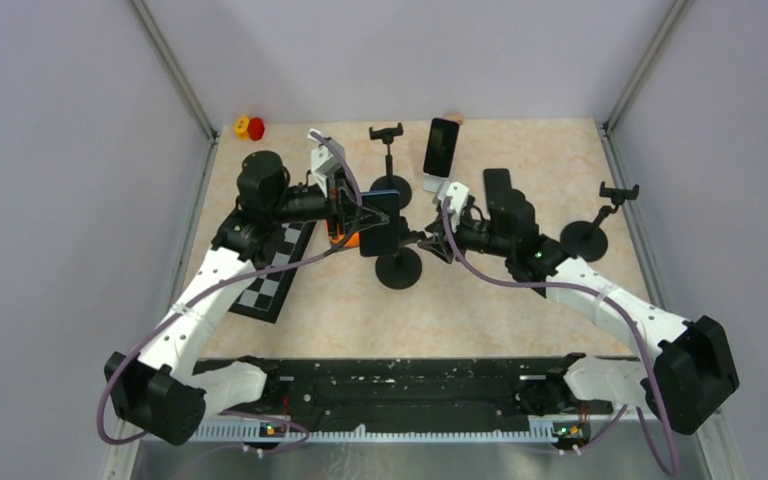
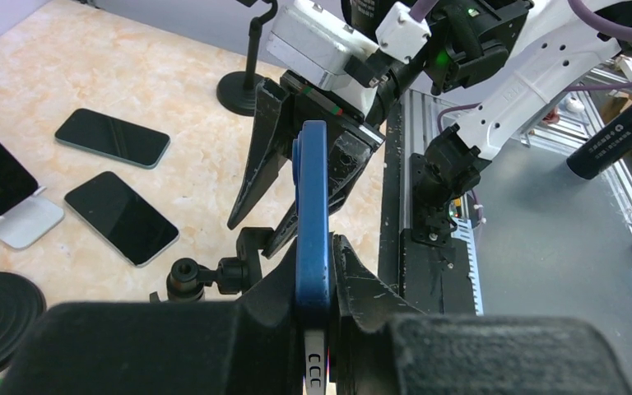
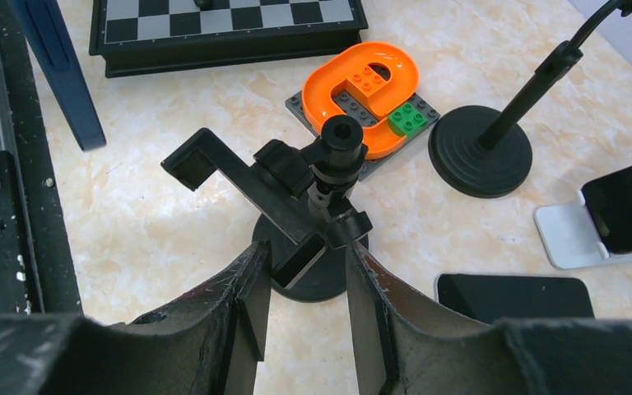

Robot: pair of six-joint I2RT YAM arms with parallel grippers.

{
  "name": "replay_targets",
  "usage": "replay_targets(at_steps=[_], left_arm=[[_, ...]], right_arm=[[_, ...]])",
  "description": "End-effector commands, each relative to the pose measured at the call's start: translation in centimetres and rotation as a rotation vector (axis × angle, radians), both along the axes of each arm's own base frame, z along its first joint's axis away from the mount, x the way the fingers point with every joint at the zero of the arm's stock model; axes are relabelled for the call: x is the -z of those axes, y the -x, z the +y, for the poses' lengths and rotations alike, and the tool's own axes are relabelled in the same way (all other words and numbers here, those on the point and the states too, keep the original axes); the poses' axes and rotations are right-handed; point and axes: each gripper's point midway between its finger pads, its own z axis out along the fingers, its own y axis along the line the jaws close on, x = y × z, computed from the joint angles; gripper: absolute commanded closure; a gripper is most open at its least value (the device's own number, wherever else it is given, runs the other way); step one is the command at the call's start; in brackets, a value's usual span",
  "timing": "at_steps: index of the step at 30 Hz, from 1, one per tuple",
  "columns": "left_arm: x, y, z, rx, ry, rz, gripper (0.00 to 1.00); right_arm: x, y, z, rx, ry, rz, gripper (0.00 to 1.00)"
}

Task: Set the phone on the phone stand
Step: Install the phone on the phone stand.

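Note:
My left gripper (image 2: 317, 255) is shut on a phone in a blue case (image 2: 313, 206), held on edge above the table. From above, that phone (image 1: 381, 222) hangs just over the black phone stand (image 1: 398, 268) at mid-table. The right wrist view shows the stand's clamp arm (image 3: 251, 185) tilted on its ball joint over the round base (image 3: 309, 284). My right gripper (image 3: 306, 263) is open, its two fingers flanking the clamp's lower end, with nothing gripped. From above, the right gripper (image 1: 430, 246) sits just right of the stand.
A chessboard (image 1: 275, 275) lies left of the stand, with an orange brick tray (image 3: 370, 82) between them. Two more black stands (image 1: 388, 135) (image 1: 600, 215) stand further off. A phone leans on a white holder (image 1: 440, 148). Two phones (image 2: 111, 137) (image 2: 121, 218) lie flat.

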Motion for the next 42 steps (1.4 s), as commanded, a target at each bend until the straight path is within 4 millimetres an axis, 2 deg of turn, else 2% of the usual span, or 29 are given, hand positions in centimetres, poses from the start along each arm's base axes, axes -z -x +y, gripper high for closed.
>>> replay_targets(at_steps=[1, 12, 26, 36, 42], left_arm=[[-1.4, 0.5, -0.8, 0.049, 0.031, -0.112, 1.0], [-0.8, 0.8, -2.2, 0.081, 0.019, -0.135, 1.0], [-0.5, 1.3, -3.9, 0.146, 0.035, -0.217, 1.0], [0.4, 1.7, -5.1, 0.246, 0.031, -0.281, 0.97], [1.4, 2.3, -6.4, 0.32, 0.028, -0.297, 1.0]], right_arm=[[-2.7, -0.3, 0.1, 0.005, -0.038, -0.093, 0.62], [-2.7, -0.2, 0.1, 0.005, -0.039, -0.088, 0.77], [-4.3, -1.2, 0.0, 0.065, -0.073, -0.078, 1.0], [-5.6, -1.3, 0.5, 0.065, -0.1, -0.06, 1.0], [-5.4, -1.5, 0.6, 0.066, -0.095, -0.052, 1.0]])
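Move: The phone stand's clamp lies roughly 11 cm right, 4 cm back and 10 cm below the left hand, which already holds the phone; from the right hand the clamp is about 4 cm left, level front to back, 1 cm below. The orange toy sits some 14 cm beyond the clamp and 17 cm to its left, on the table. A loose phone lies about 15 cm ahead of the right hand, 9 cm right and 14 cm below. Right fingers close on the clamp's end; left brings the phone about 5 cm right, down towards the clamp. ##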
